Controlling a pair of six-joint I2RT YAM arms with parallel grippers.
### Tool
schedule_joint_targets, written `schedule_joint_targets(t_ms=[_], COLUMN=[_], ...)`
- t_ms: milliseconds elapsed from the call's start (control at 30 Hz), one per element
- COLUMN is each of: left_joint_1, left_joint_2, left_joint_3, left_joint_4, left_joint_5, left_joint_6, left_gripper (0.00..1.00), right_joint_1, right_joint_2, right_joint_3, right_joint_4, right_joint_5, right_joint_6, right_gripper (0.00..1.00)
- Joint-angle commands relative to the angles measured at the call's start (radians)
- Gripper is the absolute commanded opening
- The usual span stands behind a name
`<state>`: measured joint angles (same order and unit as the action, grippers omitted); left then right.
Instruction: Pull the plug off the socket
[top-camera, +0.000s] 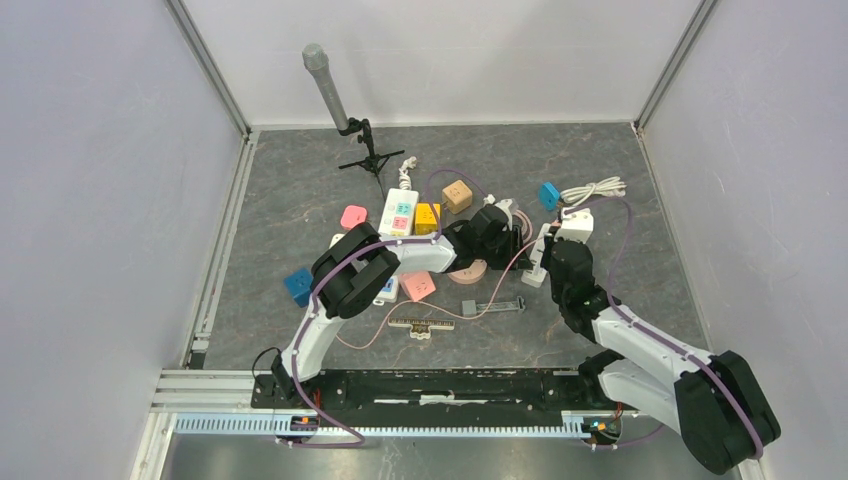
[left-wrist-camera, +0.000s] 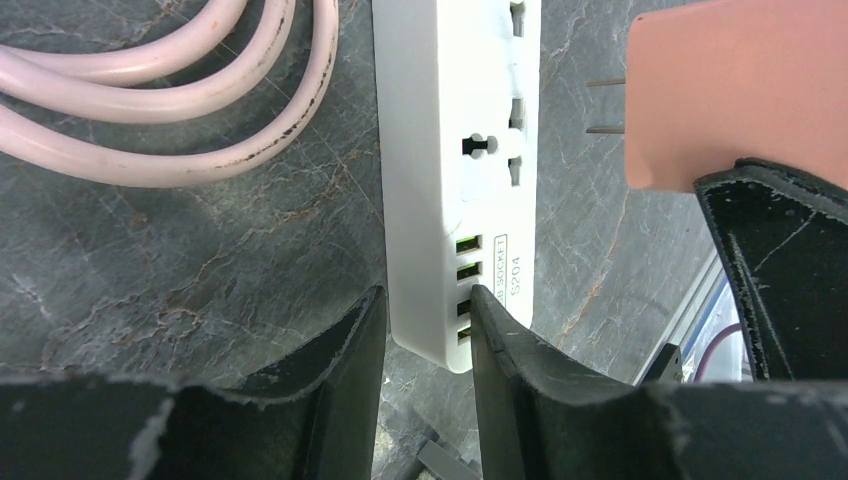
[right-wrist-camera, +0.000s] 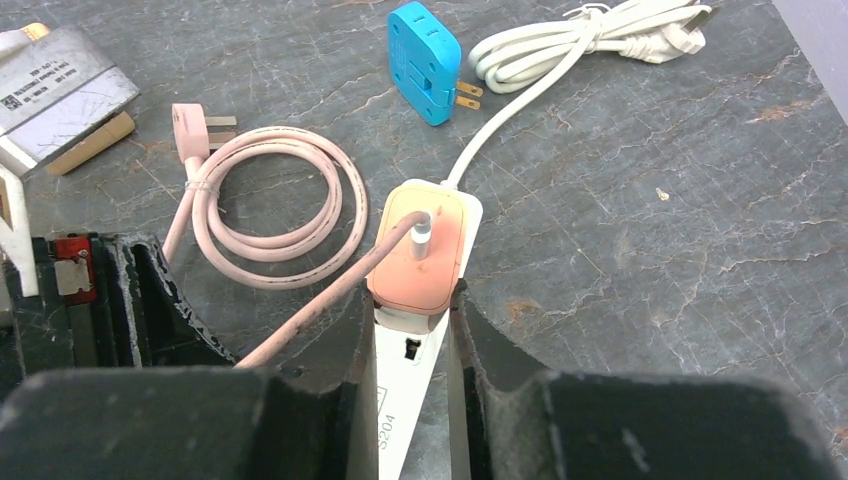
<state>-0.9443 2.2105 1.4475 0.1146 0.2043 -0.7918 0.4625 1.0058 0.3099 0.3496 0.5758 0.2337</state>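
The white socket strip (left-wrist-camera: 450, 120) lies on the grey table, and my left gripper (left-wrist-camera: 428, 300) is shut on its USB end. The pink plug (left-wrist-camera: 740, 90) hangs beside and above the strip with both metal prongs bare, clear of the slots. My right gripper (right-wrist-camera: 410, 298) is shut on that plug (right-wrist-camera: 420, 250), one finger on each side, with the strip (right-wrist-camera: 405, 400) below it. The plug's pink cable (right-wrist-camera: 270, 200) runs off to the front left. In the top view both grippers meet at the strip (top-camera: 540, 258), right of centre.
A blue adapter (right-wrist-camera: 425, 60) and a bundled white cord (right-wrist-camera: 580, 35) lie just beyond the strip. Another white strip (top-camera: 397, 212), coloured cubes (top-camera: 457, 195), a ruler (top-camera: 422, 325) and a grey bar (top-camera: 495, 307) lie around centre. A microphone stand (top-camera: 345, 110) rises at the back.
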Motion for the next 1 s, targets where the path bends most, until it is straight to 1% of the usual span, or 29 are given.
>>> schedule_joint_targets(t_ms=[0,67,200,433,533,667,800,967], left_joint_1=[-0.001,0.005,0.016,0.033,0.038,0.041,0.042,0.043], left_joint_2=[0.067,0.042,-0.054,-0.203,-0.264,-0.352,-0.469,-0.635], left_joint_3=[-0.038,-0.02,0.015,0.012,-0.023,-0.088,-0.167,-0.267], left_joint_4=[-0.248,-0.283,-0.328,-0.372,-0.378,-0.375,-0.375,-0.387], left_joint_5=[-0.065,-0.058,-0.063,-0.129,-0.17,-0.227,-0.298,-0.385], left_joint_6=[0.05,0.054,0.078,0.098,0.098,0.093,0.094,0.101], left_gripper=[0.42,0.43,0.48,0.63,0.66,0.69,0.71,0.76], right_joint_1=[-0.004,-0.004,-0.004,-0.004,-0.004,-0.007,-0.039,-0.085], right_joint_2=[-0.024,-0.041,-0.07,-0.102,-0.093,-0.049,0.015,0.102], right_joint_3=[0.009,0.025,0.06,0.117,0.154,0.19,0.185,0.17], right_joint_4=[0.023,-0.014,-0.108,-0.275,-0.374,-0.497,-0.548,-0.566], right_joint_5=[-0.004,-0.001,0.002,-0.007,0.033,0.149,0.194,0.172], right_joint_6=[0.008,0.011,0.017,0.066,0.108,0.156,0.203,0.237], right_gripper=[0.0,0.0,0.0,0.0,0.0,0.0,0.0,0.0])
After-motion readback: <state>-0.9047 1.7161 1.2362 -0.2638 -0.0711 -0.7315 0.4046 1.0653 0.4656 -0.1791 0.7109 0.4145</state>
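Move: The right hand already holds the pink plug, lifted clear. The white power strip's middle lies about 4 cm back and 2 cm left of it, 9 cm lower; the pink coiled cord about 3 cm ahead and 8 cm left, the blue plug 9 cm straight ahead. The left hand's fingers straddle the strip's near end, its middle 5 cm ahead and 2 cm right; the round socket is 13 cm left, 1 cm ahead. The left fingers let go of the power strip's near end, opening wider as the hand draws low to the left, then climbs over towards the round socket, about 12 cm left and 9 cm up in all. The right hand keeps its pinch on the pink plug, eases back, then swings right and down past the strip, some 5 cm right and 3.5 cm each back and down, tipping nose-down and turning clockwise about 15 degrees. ##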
